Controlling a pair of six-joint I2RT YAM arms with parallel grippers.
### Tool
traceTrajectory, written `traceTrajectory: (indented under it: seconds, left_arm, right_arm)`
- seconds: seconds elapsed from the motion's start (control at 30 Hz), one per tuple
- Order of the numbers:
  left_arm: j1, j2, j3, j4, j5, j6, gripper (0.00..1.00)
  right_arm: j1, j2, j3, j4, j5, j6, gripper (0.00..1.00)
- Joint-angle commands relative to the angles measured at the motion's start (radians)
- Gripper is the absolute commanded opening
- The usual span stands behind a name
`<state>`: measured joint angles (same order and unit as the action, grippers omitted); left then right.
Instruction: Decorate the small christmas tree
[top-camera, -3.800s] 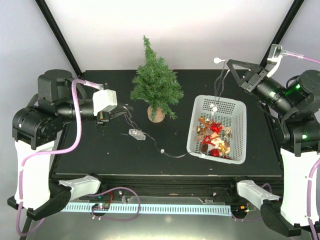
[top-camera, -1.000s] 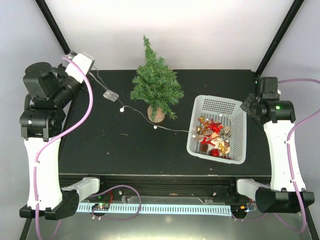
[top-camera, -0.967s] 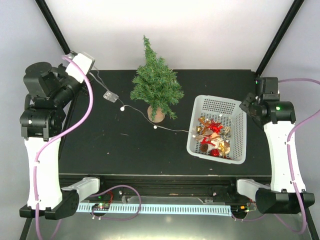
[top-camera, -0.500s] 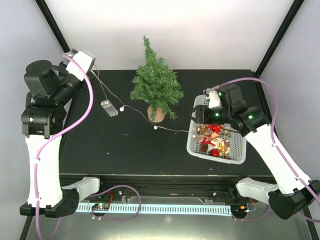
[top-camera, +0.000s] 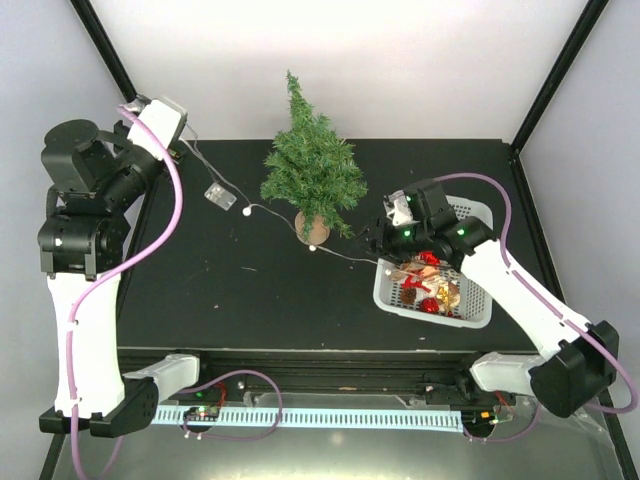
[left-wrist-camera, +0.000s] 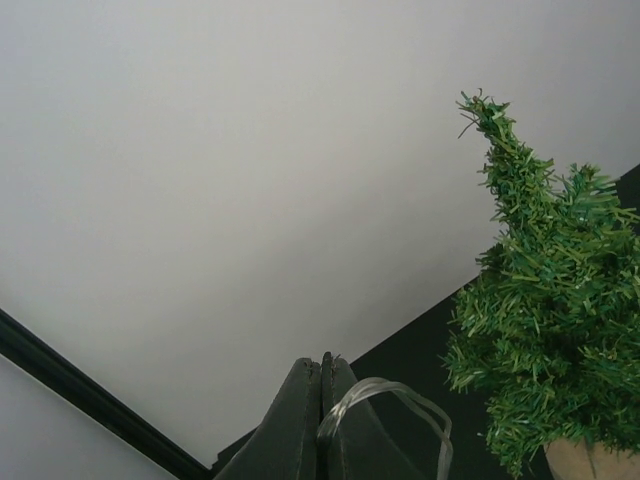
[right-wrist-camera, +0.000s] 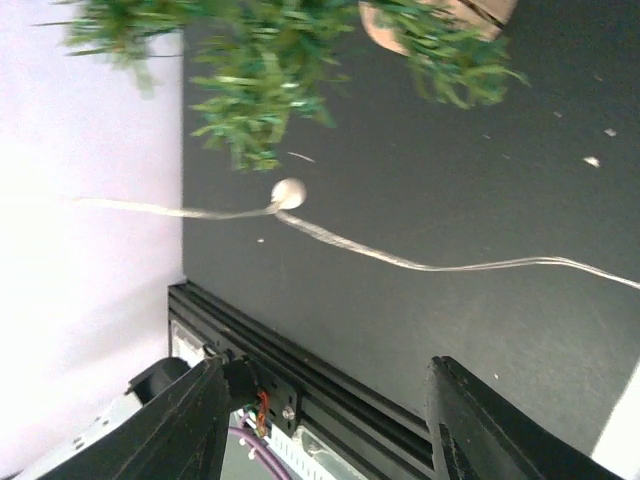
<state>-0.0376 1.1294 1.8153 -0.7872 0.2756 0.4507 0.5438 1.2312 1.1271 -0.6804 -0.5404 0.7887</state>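
Note:
The small christmas tree (top-camera: 312, 165) stands in its brown pot (top-camera: 313, 231) at the table's back middle; it also shows in the left wrist view (left-wrist-camera: 545, 300). My left gripper (top-camera: 183, 143) is raised at the back left and shut on the clear wire of a string of lights (left-wrist-camera: 395, 392). The string's battery box (top-camera: 219, 197) hangs below it. The wire (top-camera: 345, 257) runs past the pot to the white basket (top-camera: 384, 290). My right gripper (top-camera: 374, 240) hovers open above that wire (right-wrist-camera: 400, 262), near a bulb (right-wrist-camera: 288, 193), with nothing between its fingers.
The basket holds several red and gold ornaments (top-camera: 430, 290), and my right arm partly covers it. The table's front edge with its black rail (right-wrist-camera: 330, 370) lies well in front of the right gripper. Black frame posts (top-camera: 110, 60) rise at the back corners.
My right arm swung from the table's right edge across the basket to the wire by the pot, and its gripper opened. The left gripper stayed shut; the battery box moved to the back left.

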Motion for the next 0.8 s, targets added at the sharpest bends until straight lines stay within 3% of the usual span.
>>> traceTrajectory:
  seconds: [0.0,0.23,0.57,0.77]
  left_arm:
    - [0.006,-0.011,0.033,0.01,0.014,-0.03,0.02]
    - [0.005,-0.017,0.032,0.006,0.02,-0.053,0.02]
    - [0.005,-0.021,0.022,0.001,0.034,-0.083,0.01]
    - [0.005,-0.022,0.027,-0.001,0.025,-0.089,0.01]
  right_arm:
    - [0.003,0.042,0.018,-0.122,0.104,0.171,0.55]
    - [0.001,-0.054,-0.058,-0.101,0.184,0.506,0.56]
    - [0.002,0.085,0.044,-0.188,0.152,0.69,0.56]
    - [0.003,0.204,0.175,-0.339,0.155,0.741,0.52]
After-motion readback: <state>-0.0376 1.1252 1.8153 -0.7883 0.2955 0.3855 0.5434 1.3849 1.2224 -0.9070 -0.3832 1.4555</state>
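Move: The light-string wire between tree and basket lies some 18 cm below the right hand, about 3 cm ahead and 3 cm left. From that hand the tree's wooden base is about 9 cm ahead and 11 cm left, the basket's middle 14 cm right and 1 cm ahead. From the left hand, which already holds the string's other end up high, that wire is roughly 28 cm right, 2 cm back and 48 cm below. Right hand sinks about 5 cm towards the wire, wrist rolling some 45 degrees and tipping steeper, fingers open. ##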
